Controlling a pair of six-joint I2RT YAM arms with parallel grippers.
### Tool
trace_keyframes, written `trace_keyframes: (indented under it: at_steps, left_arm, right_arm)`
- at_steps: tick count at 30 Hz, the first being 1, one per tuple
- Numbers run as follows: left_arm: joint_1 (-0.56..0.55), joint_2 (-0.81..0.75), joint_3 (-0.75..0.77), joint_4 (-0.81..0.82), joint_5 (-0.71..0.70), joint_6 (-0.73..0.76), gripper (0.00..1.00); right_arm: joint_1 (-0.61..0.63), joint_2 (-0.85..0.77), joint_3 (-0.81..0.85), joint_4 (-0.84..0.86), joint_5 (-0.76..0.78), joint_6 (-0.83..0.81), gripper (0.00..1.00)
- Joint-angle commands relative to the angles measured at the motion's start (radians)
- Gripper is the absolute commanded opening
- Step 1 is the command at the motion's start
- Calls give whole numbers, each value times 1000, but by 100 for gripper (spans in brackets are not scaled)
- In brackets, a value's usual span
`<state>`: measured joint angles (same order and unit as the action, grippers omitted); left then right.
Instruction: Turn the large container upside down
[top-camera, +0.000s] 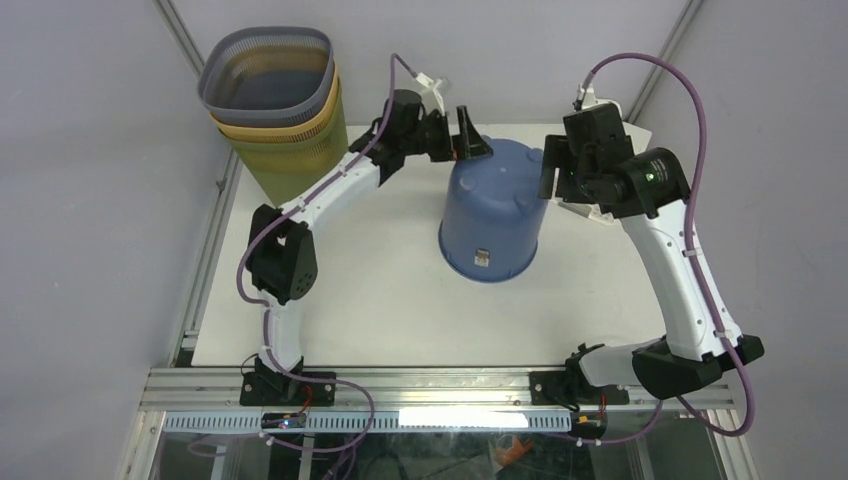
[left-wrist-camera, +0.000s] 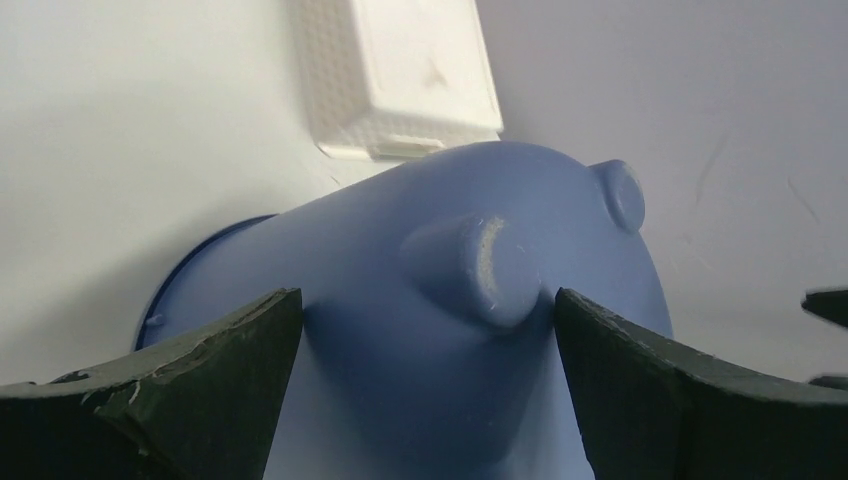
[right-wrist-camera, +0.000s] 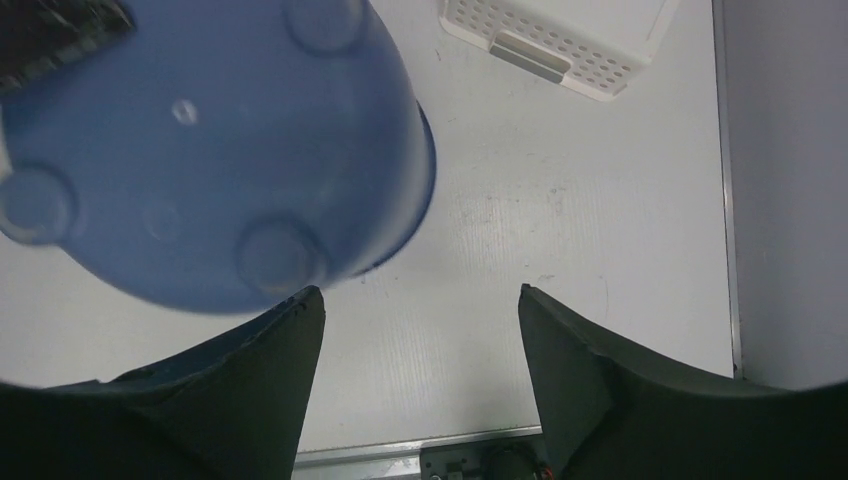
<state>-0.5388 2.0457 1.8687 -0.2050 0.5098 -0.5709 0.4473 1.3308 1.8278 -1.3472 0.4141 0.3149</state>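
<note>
The large container (top-camera: 490, 215) is a blue tub standing mouth down on the white table (top-camera: 380, 300), its footed base facing up. My left gripper (top-camera: 470, 140) is at the back left edge of that base, jaws wide open. In the left wrist view the tub (left-wrist-camera: 380, 260) fills the space beyond the open gripper (left-wrist-camera: 428, 330), with one round foot close to the right finger. My right gripper (top-camera: 548, 170) hangs open just right of the tub. In the right wrist view the tub (right-wrist-camera: 200, 130) lies left of the gripper (right-wrist-camera: 415, 300), and only bare table shows between the fingers.
A grey mesh basket stacked on a yellow one (top-camera: 270, 75) stands at the back left corner. A white perforated basket (right-wrist-camera: 560, 35) lies behind the tub at the back right, also in the left wrist view as the white basket (left-wrist-camera: 400, 80). Walls close in on both sides.
</note>
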Motion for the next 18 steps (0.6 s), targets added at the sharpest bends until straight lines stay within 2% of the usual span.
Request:
trace_keyframes:
  at_steps: [1,4,7,12,18]
  left_arm:
    - [-154,-112,-134,-9,-142,-85,99]
    - [-226,-110,-154,36,-166,-167,99]
    - [-242,-125,-130,43,-173,-184,99]
    - [-170,-195,-18,-84,-197,-108,99]
    - [-73,-317,139,-270,-268,-16,99]
  right_arm:
    - [-23,-17,109,-4,-59,-2,75]
    - [-25,-7,175,-17,-110,-5,75]
    - [-24,-20,212,-7,-197,-25,74]
    - [-25,-105,166,90,-423,-92,74]
    - [-23,-183,1,163,-713,-114,75]
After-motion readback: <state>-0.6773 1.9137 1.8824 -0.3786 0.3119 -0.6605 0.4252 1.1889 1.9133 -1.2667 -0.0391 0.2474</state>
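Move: The left hand's spread fingers are already against the far left side of the upended blue container near its top. The container's middle lies about 6 cm back, 7 cm right and 12 cm below that hand. The white basket is some 14 cm ahead, 30 cm right and 22 cm below, the olive container stack about 38 cm left, 8 cm ahead and 8 cm below. From the right hand, the blue container is roughly 6 cm ahead, 9 cm left and 20 cm below. Back and to the right the left hand keeps pushing the container with its open fingers, some 14 cm in a quick sweep, then turns round and comes free, going forward, left and up. The right hand rises about 7 cm while swinging left and back over the container's upturned base, turning some 20 degrees counter-clockwise and rolling its left side up, its fingers keeping their gap. ##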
